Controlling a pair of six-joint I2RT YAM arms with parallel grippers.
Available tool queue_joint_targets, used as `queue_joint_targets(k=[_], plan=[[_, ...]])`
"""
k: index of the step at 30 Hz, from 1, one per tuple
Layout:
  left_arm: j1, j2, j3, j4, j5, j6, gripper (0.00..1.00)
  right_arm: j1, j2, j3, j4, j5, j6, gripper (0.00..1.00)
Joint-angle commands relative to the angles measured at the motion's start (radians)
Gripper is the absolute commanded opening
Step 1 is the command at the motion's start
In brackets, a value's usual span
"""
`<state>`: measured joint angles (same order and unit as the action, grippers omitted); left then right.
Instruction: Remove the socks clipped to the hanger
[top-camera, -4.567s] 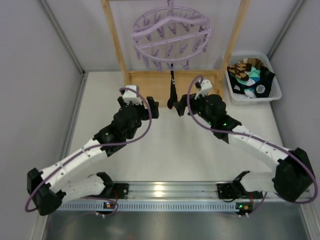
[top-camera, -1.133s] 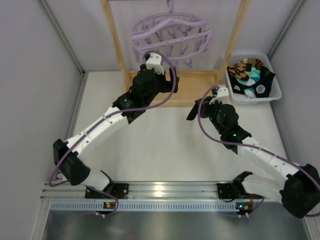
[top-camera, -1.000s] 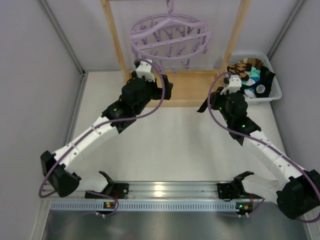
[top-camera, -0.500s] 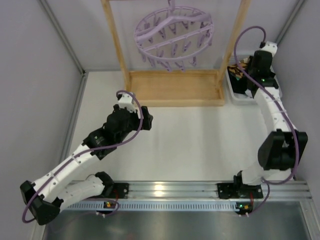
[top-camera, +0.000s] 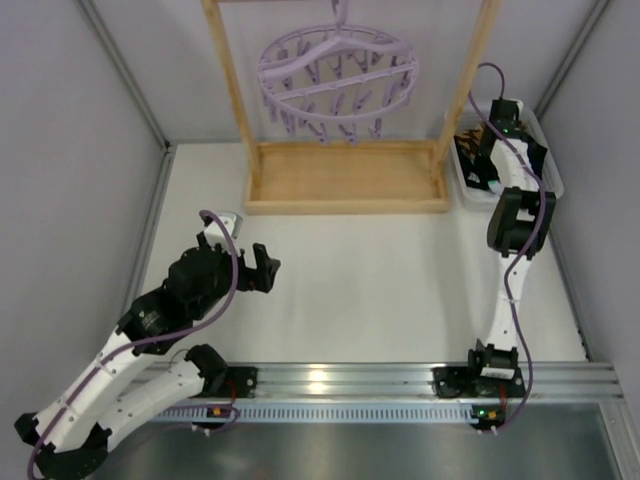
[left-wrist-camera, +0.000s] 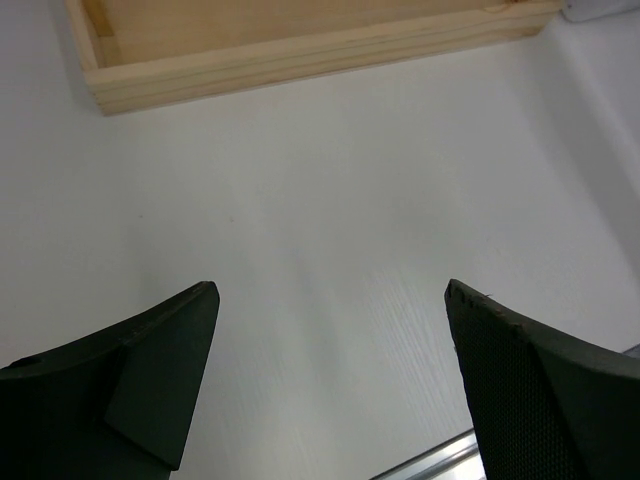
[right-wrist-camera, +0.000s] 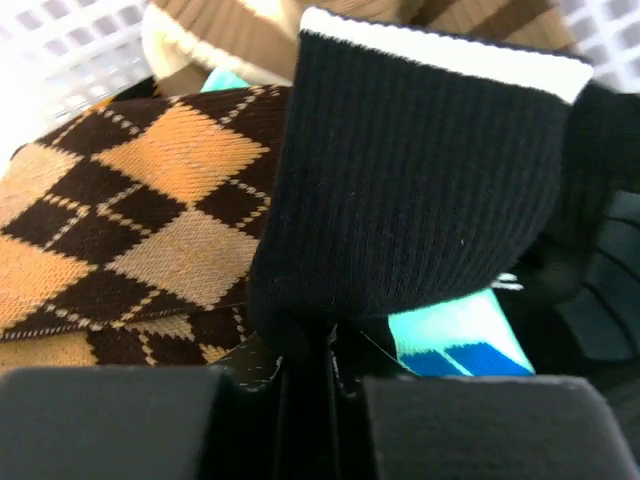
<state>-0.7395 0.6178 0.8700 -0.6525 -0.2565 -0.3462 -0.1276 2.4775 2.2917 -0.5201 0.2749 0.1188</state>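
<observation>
The lilac hanger (top-camera: 338, 82) hangs from the wooden frame, and its pegs show no sock. In the right wrist view my right gripper (right-wrist-camera: 310, 352) is shut on the black sock (right-wrist-camera: 420, 170), which has a white cuff band. The fabric bunches between the jaws above other socks in the basket. In the top view the right gripper (top-camera: 487, 155) reaches down into the white basket (top-camera: 549, 168) at the back right. My left gripper (top-camera: 262, 270) hovers open over the bare table at the near left, with nothing between its fingers (left-wrist-camera: 150, 370).
A brown argyle sock (right-wrist-camera: 140, 200) and a turquoise-and-blue sock (right-wrist-camera: 450, 335) lie under the black one. The wooden frame's base tray (top-camera: 345, 178) stands in the middle at the back, its edge (left-wrist-camera: 300, 60) showing in the left wrist view. Grey walls enclose both sides.
The right arm swung from the table's middle to the basket, carrying the black sock. The left arm drew back from the hanger to the near left. The hanger swayed slightly.
</observation>
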Motion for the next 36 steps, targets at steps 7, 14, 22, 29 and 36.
queue_joint_targets(k=[7,14,22,29,36], plan=[[0.044,-0.058,-0.008,-0.019,-0.263,0.016,0.98,-0.053,-0.125,-0.139,0.009,-0.212,0.090,0.45],[0.199,-0.030,-0.017,-0.013,-0.175,0.015,0.98,-0.056,-0.515,-0.360,0.098,-0.165,0.110,0.68],[0.281,-0.009,-0.008,-0.003,-0.138,0.036,0.98,-0.052,-0.836,-0.613,0.081,-0.209,0.082,1.00],[0.446,0.042,0.011,0.019,0.015,0.053,0.98,0.150,-1.361,-1.049,0.149,-0.148,0.052,0.99],[0.512,-0.009,-0.009,0.034,0.034,0.067,0.98,0.417,-1.585,-1.186,-0.036,-0.013,0.048,0.99]])
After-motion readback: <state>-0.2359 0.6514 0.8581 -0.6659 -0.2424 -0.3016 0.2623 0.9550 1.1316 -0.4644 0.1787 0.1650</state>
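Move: The right fingers still pinch the black sock down in the white basket, whose middle lies about 3 cm back and 2 cm left of them, some 3 cm lower. The argyle sock lies about 8 cm to their left and 3 cm ahead; the wooden tray's middle is some 53 cm left and 10 cm back. From the empty left hand, the basket is about 40 cm ahead, 75 cm right and 20 cm below. Open the right gripper wide to let go of the black sock over the heap, then draw it back and up out of the basket, some 22 cm higher, and on back and left towards the front of the tray, about 30 cm back in all, tipping the fingers up and turning them counter-clockwise. Meanwhile swing the open, empty left gripper about 11 cm left, slightly forward, turning counter-clockwise. ##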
